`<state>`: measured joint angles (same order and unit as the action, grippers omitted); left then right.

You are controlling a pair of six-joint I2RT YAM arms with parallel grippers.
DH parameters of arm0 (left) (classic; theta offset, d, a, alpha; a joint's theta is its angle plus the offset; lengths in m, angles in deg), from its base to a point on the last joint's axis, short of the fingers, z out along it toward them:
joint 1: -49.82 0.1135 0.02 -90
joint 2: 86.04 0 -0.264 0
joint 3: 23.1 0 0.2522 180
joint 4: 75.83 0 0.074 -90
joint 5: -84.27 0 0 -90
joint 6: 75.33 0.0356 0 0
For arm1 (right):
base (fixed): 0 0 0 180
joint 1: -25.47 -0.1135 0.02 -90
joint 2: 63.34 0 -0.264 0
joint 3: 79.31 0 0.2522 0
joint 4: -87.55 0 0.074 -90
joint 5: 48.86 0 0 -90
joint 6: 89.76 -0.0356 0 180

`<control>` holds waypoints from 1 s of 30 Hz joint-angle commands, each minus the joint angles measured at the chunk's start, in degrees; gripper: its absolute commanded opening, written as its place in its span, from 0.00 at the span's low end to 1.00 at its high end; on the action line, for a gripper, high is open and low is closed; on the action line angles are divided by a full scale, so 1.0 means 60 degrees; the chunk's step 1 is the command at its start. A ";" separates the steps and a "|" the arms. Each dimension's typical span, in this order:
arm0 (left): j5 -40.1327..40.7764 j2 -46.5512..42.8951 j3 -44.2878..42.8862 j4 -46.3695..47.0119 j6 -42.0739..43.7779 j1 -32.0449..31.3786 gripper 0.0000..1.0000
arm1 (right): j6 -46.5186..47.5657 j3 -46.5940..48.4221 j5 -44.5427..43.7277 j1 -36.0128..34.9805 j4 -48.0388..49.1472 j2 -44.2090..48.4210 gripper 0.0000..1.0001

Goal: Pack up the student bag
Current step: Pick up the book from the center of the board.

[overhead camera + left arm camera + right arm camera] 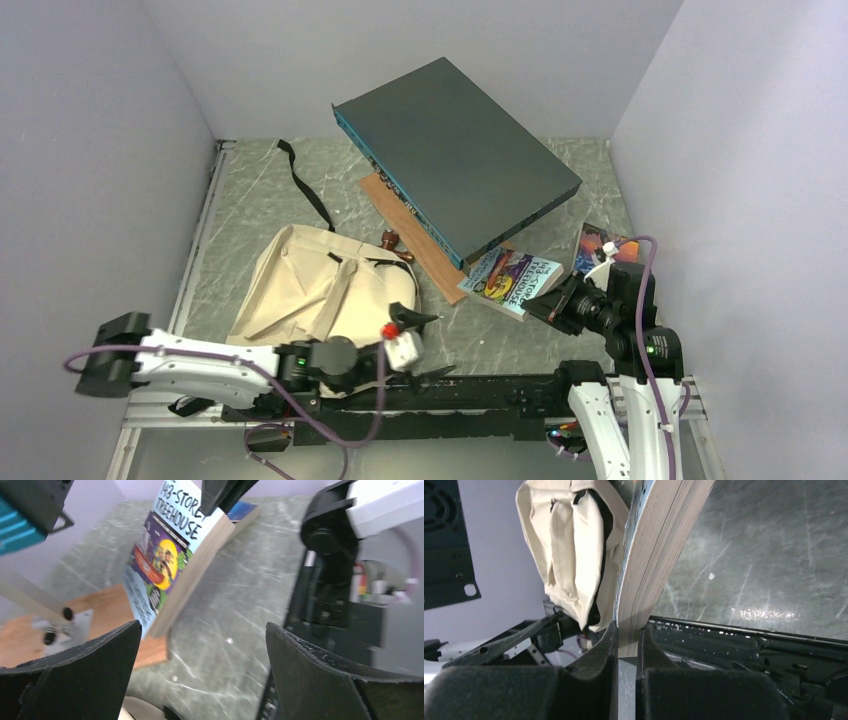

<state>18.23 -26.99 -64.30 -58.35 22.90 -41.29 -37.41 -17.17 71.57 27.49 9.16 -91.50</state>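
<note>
The student bag [310,290], a cream canvas backpack with black straps, lies flat on the table's left half. My left gripper [425,347] hovers just past the bag's right edge, jaws wide open and empty; in the left wrist view [202,670] a book and a wooden board show beyond them. A colourful paperback book [510,280] is tilted up off the table, and my right gripper [548,300] is shut on its near corner. In the right wrist view the book's page edge [659,545] is pinched between the fingertips [626,635], with the bag [569,545] beyond it.
A big dark grey flat box [455,150] leans over a wooden board [420,240] at the back centre. Another colourful book [600,245] lies at the right by the wall. A loose black strap [305,185] trails behind the bag. Walls close in on three sides.
</note>
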 commanded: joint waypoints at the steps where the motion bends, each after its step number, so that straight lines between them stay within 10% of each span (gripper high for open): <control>1: 0.2881 0.2158 -0.1196 0.2915 0.2842 -0.0294 1.00 | 0.0547 0.0583 0.1431 0.0019 0.0013 -0.0035 0.00; 8: 0.3368 0.3805 -0.2057 0.3378 0.3124 -0.0369 1.00 | 0.1114 0.0860 0.2533 0.0019 -0.0467 -0.0070 0.00; 20: -0.1926 -0.1586 -0.1999 -0.4021 -0.4322 0.0736 1.00 | 0.2184 0.0356 0.4519 -0.0654 0.0215 0.0316 0.00; 30: -0.4404 -0.4745 -0.1313 -0.6867 -0.9362 0.5142 1.00 | 0.1076 0.0700 0.6159 -0.1303 0.1799 0.0354 0.00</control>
<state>1.95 -50.88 -74.01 -92.42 -18.91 -18.10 -27.09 -15.94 99.83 20.19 9.34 -89.95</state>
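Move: The 143-storey treehouse book, already pinched at its near short end by the right hand, has its middle about 6 cm ahead, 4 cm left and 4 cm below that hand. For the left hand it lies roughly 12 cm ahead, 12 cm right and 5 cm lower. The bag is some 43 cm left of the right hand, nearly level with it fore and aft and 13 cm lower. From the left hand the bag is about 28 cm left, 9 cm ahead and 15 cm lower; the wooden board lies 26 cm straight ahead and 19 cm lower. Back, left and up, about 10 cm in all, the right hand carries the book towards the bag, its pinch kept and swinging some 35 degrees counter-clockwise. The wide-open left hand first goes forward and right, then turns back left and rises about 8 cm, rolling some 40 degrees, to hover just off the book's free end without closing. ##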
